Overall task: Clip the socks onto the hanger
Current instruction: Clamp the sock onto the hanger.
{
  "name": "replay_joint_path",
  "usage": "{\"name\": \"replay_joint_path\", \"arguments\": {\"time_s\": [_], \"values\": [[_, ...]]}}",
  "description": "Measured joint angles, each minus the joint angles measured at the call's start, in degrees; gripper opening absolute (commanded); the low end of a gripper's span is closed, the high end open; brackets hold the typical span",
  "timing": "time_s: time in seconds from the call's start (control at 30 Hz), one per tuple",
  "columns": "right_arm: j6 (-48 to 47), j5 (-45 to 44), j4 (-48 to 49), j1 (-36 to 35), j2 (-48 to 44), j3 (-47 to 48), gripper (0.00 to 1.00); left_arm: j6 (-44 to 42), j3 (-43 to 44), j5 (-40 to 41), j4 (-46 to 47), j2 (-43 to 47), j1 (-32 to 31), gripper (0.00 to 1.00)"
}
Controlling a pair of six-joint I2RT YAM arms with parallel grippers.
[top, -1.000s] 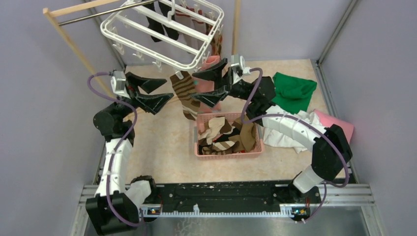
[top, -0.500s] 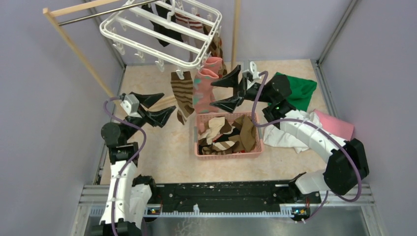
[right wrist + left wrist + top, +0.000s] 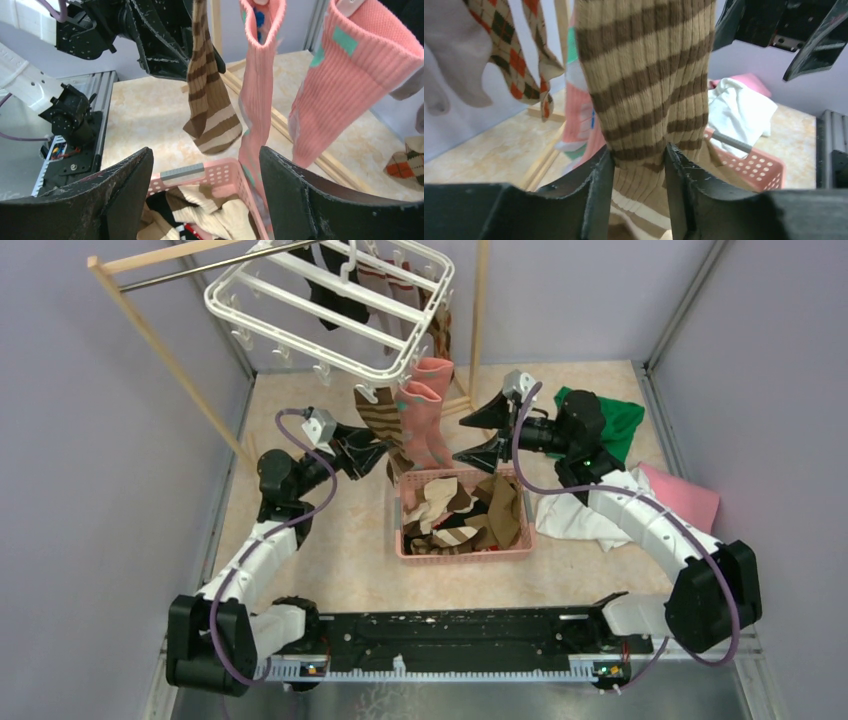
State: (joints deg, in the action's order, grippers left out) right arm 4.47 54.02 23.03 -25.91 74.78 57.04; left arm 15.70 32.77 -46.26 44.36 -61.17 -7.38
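Observation:
The white hanger (image 3: 330,350) hangs at the back with black socks (image 3: 335,290) clipped under it. From its near edge dangle a brown-cream striped sock (image 3: 378,418) (image 3: 644,75) (image 3: 210,100) and two pink socks (image 3: 428,410) (image 3: 255,90). My left gripper (image 3: 375,452) (image 3: 638,155) is closing on the striped sock's lower part, which bunches between both fingers. My right gripper (image 3: 487,435) (image 3: 205,150) stands open and empty, right of the pink socks and above the basket's far rim. An argyle sock (image 3: 519,55) hangs further back.
A pink basket (image 3: 465,555) (image 3: 220,175) holding several loose socks sits mid-table. Green (image 3: 600,420), white (image 3: 590,505) and pink (image 3: 690,495) cloths lie at the right. The wooden rack's post (image 3: 160,340) slants at the back left.
My left arm swung right to the striped sock and its jaws began closing on it. The right gripper drew back right and lower, away from the pink socks, staying open.

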Motion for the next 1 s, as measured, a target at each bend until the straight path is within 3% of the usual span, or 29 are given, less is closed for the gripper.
{"name": "replay_joint_path", "arguments": {"time_s": [0.17, 0.3, 0.67, 1.0], "values": [[-2.0, -0.2, -3.8, 1.2, -2.9, -1.1, 0.77, 1.1, 1.2, -0.1, 2.9, -2.0, -2.2, 0.14], [-2.9, -0.2, -5.1, 1.9, -5.0, -1.3, 0.77, 1.6, 1.7, 0.3, 3.8, -2.1, -3.3, 0.0], [-3.3, -1.7, -6.0, 2.1, -5.9, -3.8, 0.78, 2.1, 4.3, 2.2, 4.1, -2.5, -7.6, 0.0], [-2.7, -5.2, -5.9, 4.4, -6.1, -3.9, 0.79, 0.6, 8.6, 5.9, 5.2, -11.0, -14.8, 0.0]]}}
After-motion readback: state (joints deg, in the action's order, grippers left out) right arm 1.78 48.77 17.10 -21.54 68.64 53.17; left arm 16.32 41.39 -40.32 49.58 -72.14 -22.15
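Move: The striped sock hangs right at the left fingertips, its middle some 1 cm ahead and 1 cm to the right, level with them. The clip holding its cuff is about 12 cm above, 3 cm left and 2 cm forward. The pink socks hang about 8 cm to the left hand's right and 6 cm farther out; the basket is roughly 17 cm right, 4 cm back, 25 cm down. From the right hand the striped sock is about 15 cm left, 1 cm forward, level. The left fingers shut fully on the hanging striped sock, pinching its middle, then tug it about 8 cm to the right, across in front of the pink socks. The hand rises some 4 cm on the way and sinks a little at the end, turning about 10 degrees clockwise. The right hand, empty and wide open, shifts about 4 cm to its right. ##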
